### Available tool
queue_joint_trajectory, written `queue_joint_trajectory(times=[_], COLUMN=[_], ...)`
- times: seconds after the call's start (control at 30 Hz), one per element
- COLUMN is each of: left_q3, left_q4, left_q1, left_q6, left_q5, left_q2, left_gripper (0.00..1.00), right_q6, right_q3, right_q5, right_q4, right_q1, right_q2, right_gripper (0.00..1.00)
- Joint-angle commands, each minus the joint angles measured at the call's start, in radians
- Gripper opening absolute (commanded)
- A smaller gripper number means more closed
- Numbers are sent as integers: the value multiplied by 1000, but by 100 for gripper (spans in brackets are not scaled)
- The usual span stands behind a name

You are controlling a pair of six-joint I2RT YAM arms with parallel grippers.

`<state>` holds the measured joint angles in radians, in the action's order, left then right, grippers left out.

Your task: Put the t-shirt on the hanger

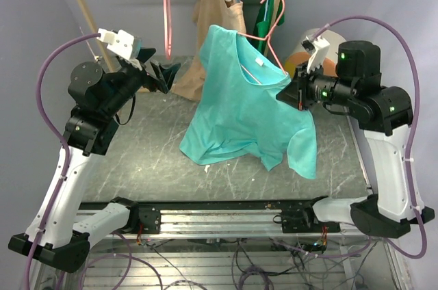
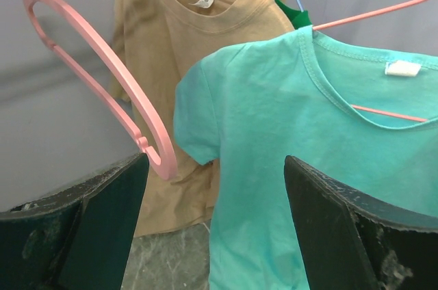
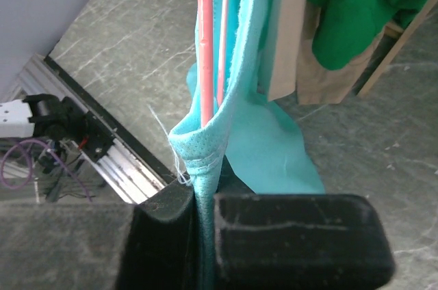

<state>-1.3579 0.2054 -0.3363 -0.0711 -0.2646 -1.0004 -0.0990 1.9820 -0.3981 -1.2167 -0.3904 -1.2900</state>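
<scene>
The teal t-shirt hangs over the table, draped on a thin pink hanger whose hook sticks up above the collar. My right gripper is shut on the shirt's right shoulder. In the right wrist view its jaws pinch the teal cloth, and the hanger's pink rods rise from inside that fold. My left gripper is open in the air to the shirt's left, apart from it. The left wrist view has the shirt and the hanger's bar beyond the open gripper.
A second pink hanger hangs from the rail at the back, close to my left gripper. A beige garment and a dark green one hang behind the shirt. A wooden rack leg slants at back left. The grey table lies below.
</scene>
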Motion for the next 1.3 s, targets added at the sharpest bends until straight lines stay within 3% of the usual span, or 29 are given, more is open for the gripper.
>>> queue_joint_trajectory(times=[0.0,0.37,0.43,0.7,0.9,1.27], left_q3=[5,6,11,27,38,69], left_q4=[-50,-44,-39,-18,-19,-43], left_q1=[6,8,8,8,8,8], left_q6=[10,21,22,29,33,34], left_q5=[22,7,11,36,36,32], left_q2=[-9,-32,-26,-7,-6,4], left_gripper=[90,90,90,90,90,90], right_q6=[-97,-34,-33,-81,-116,-75], right_q3=[-39,64,59,157,201,370], right_q5=[21,11,47,389,682,810], right_q4=[61,114,147,229,318,503], right_q1=[-41,-98,-162,-376,-440,-455], right_q2=[66,-107,-136,-282,-341,-537], right_gripper=[0,0,0,0,0,0])
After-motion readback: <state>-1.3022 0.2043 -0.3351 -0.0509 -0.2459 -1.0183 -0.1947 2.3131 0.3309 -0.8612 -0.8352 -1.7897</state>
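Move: Beyond the right hand, which already grips the t-shirt with its hanger at the shirt's right shoulder, the free stretch of rack rod lies about 25 cm ahead, 17 cm left and 15 cm up. The empty pink hanger's middle is some 20 cm ahead, 25 left and 8 up; the tan shirt's about 22 ahead, 14 left and 8 down. From the open left hand, that rod stretch is roughly 20 cm ahead, 7 right and 18 up. Swinging left by about 13 cm with a dip of some 4 cm, after a small draw back, the right hand carries the hanger and t-shirt across to the gap in the rack, then pushes forward and climbs again towards the rod. Its fingers stay shut, tipping up about 15 degrees and ending turned clockwise about as much. The left hand, open, sinks some 3 cm beside the empty hanger. ##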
